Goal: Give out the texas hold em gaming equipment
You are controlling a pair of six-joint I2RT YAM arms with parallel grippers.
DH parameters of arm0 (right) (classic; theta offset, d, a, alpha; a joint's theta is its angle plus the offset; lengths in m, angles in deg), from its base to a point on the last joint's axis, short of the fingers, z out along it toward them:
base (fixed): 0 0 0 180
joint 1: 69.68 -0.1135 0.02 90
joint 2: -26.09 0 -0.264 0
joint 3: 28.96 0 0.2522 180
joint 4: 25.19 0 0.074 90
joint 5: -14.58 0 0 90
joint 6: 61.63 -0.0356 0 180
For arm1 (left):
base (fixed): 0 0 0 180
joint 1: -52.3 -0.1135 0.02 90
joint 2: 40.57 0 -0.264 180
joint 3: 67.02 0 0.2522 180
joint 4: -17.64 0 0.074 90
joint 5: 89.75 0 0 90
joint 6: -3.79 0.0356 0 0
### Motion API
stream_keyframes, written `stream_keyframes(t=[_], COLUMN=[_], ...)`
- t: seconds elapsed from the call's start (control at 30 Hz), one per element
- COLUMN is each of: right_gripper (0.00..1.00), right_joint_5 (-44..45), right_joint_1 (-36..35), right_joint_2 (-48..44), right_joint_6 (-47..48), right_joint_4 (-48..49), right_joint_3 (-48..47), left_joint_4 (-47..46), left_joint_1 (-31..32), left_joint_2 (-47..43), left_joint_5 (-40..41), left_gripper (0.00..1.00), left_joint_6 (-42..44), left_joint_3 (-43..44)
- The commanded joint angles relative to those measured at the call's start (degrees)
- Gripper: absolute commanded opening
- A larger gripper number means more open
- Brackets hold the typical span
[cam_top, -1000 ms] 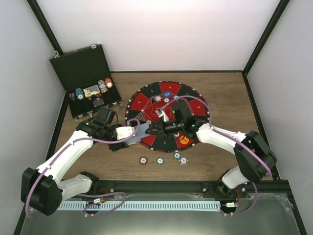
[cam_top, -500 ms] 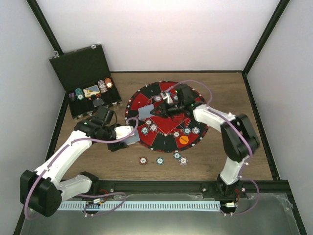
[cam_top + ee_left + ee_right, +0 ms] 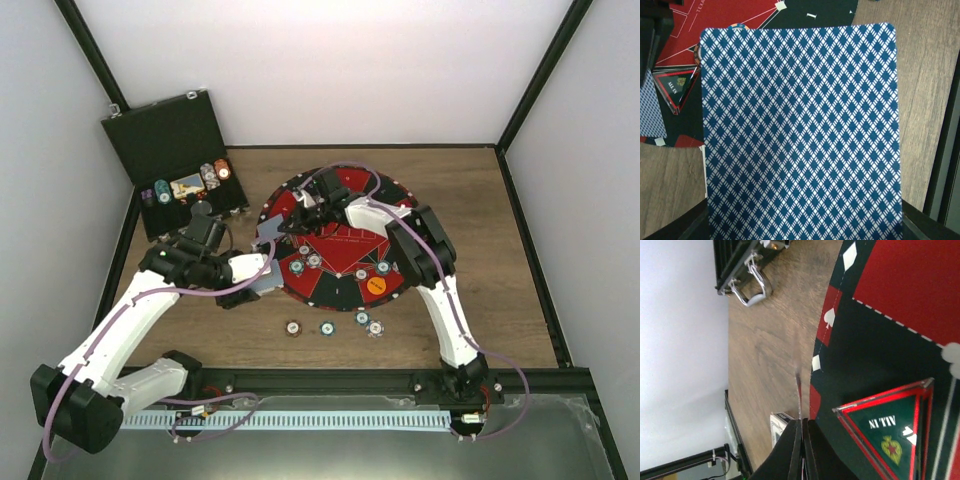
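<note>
My left gripper (image 3: 262,277) is shut on a stack of blue diamond-backed playing cards (image 3: 800,135) at the mat's left rim, and the top card fills the left wrist view and hides the fingers. My right gripper (image 3: 802,421) reaches across to the mat's left edge, shut on a single playing card (image 3: 799,390) seen edge-on; from above that card (image 3: 270,230) is grey-blue. Striped poker chips (image 3: 313,261) lie on the round red-and-black mat (image 3: 330,285) beside an orange marker disc (image 3: 375,285). Several more chips (image 3: 327,327) lie in a row on the wood below the mat.
The black hinged case (image 3: 175,135) stands open at the back left, with chips (image 3: 222,172) in its tray. A green "ALL IN" triangle (image 3: 887,427) lies on the mat close to my right fingers. A white pack edge (image 3: 779,426) shows just beyond them. Walls close in the back, left and right sides.
My right arm has swung from the mat's middle to its far-left edge, carrying the single card. The left arm has shifted slightly with its stack.
</note>
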Motion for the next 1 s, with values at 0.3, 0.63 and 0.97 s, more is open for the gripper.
stream_keyframes(t=[0.3, 0.63, 0.97], right_gripper=[0.39, 0.67, 0.85], right_joint_5=[8.28, 9.73, -0.97], right_joint_1=[0.93, 1.46, -2.05], right_joint_2=[-4.15, -22.09, -42.43], right_joint_6=[8.28, 6.12, -9.51], right_joint_4=[-12.86, -6.58, 17.7], right_joint_3=[-4.35, 12.81, 40.64], left_joint_4=[-0.76, -3.21, -5.61], left_joint_1=[-0.28, -0.28, -0.28], left_joint_2=[-0.47, 0.88, 1.86], left_joint_5=[-1.42, -0.63, -0.98], left_gripper=[0.14, 0.14, 0.14], left_joint_6=[-1.09, -1.34, -1.0], left_joint_3=[0.46, -0.37, -1.57])
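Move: The right gripper holds one card; its place, the left rim of the mat, lies about 3 cm to the left and some 4 cm below, about level ahead. The triangular marker is almost straight under the fingers; the brown chip lies about 5 cm right and 3 cm back, the blue chip some 3 cm right and 8 cm back. From the left gripper, that place is roughly 17 cm ahead, 5 cm right and 11 cm below. Lower the right gripper a last 1.5 cm to set the card on the mat's left rim, then open the fingers from shut to wide and let it go, tipping them slightly further down. Then lift about 10 cm while drawing back and to the right, away from the card, about as far each way. ##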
